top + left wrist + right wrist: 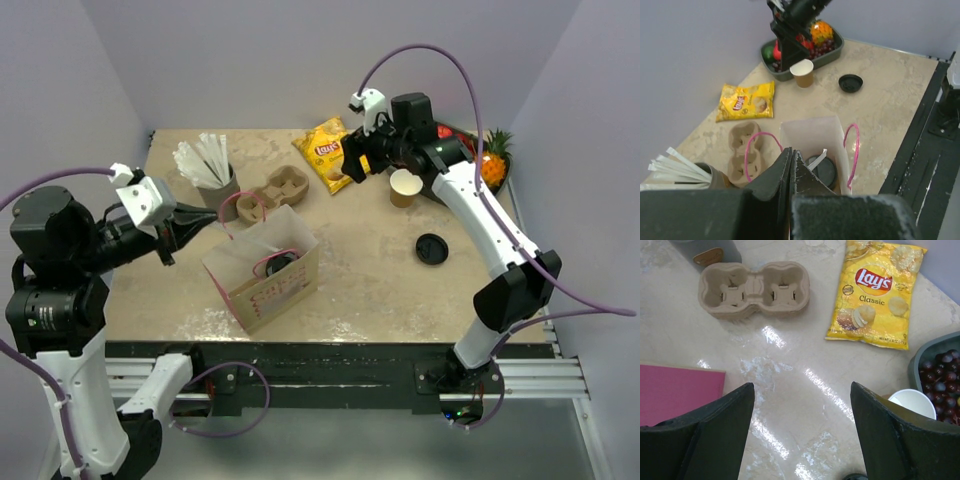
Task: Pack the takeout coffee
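Observation:
The takeout coffee [283,263] stands inside the open paper bag [268,290]; only its black lid [824,171] shows, with a white straw held over it by my left gripper. My left gripper [212,216] is shut above the bag's rim, well higher than its pink handles. In the left wrist view its fingers [791,155] are pressed together, and they hold a white straw between them. My right gripper [353,166] hangs open over the far part of the table. Its fingertips [751,390] stand wide apart above bare tabletop with nothing between them.
A lidless tan cup [405,187] stands before the fruit tray [503,176]. A loose black lid [431,248] lies nearer. A chips bag [330,152], a cardboard cup carrier [272,192] and a holder of straws [210,172] sit at the back.

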Robot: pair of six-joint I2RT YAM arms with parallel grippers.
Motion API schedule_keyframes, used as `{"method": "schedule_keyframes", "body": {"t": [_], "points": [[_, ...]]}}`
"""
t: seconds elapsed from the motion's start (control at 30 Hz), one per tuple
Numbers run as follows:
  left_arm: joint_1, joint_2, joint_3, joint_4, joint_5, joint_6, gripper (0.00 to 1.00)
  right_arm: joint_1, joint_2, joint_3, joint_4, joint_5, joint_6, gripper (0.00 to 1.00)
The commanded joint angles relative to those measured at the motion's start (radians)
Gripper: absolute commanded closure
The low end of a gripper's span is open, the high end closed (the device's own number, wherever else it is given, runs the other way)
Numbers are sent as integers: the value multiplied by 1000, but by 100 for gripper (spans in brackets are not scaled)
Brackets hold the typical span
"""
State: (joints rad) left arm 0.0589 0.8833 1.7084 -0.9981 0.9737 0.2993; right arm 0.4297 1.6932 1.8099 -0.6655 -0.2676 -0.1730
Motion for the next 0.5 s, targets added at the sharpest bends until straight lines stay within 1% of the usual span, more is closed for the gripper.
{"method": "schedule_keyframes", "body": {"t": [0.0,0.03,0.17,0.33,0.47], "points": [[9,19,-35,-181,37,148,100,-5,-41,-14,10,13,-8,20],[7,23,-45,-192,36,176,100,-5,-43,-14,7,13,-6,20],[9,48,-78,-192,-12,178,100,-6,-46,-12,-3,1,-5,19],[7,82,-63,-191,-32,201,100,-6,-52,-35,-9,-31,7,19],[7,134,-35,-296,-41,308,100,-5,-50,-47,-8,-44,13,19]]}}
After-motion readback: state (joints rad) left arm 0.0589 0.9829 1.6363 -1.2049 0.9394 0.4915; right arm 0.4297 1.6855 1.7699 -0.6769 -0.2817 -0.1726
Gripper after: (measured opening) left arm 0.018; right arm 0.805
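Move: The open paper bag that the straw is being taken to has its middle about 6 cm ahead of the left hand, 8 cm to its right and some 27 cm below. The lidded coffee inside is roughly 7 cm ahead, 10 cm right, 32 cm down. The straw cup stands about 24 cm ahead and 4 cm left, the drink tray about 26 cm ahead and 8 cm right. From the right hand, the bag is about 18 cm back, 22 cm left, 10 cm lower. The white straw, still pinched in the left hand's shut fingers, is lowered towards the bag's open mouth between its pink handles: the hand sinks about 7 cm and, after the first part of the drop, also eases some 3 cm forward. Meanwhile the wrist tips the fingers about 10 to 15 degrees further down. ##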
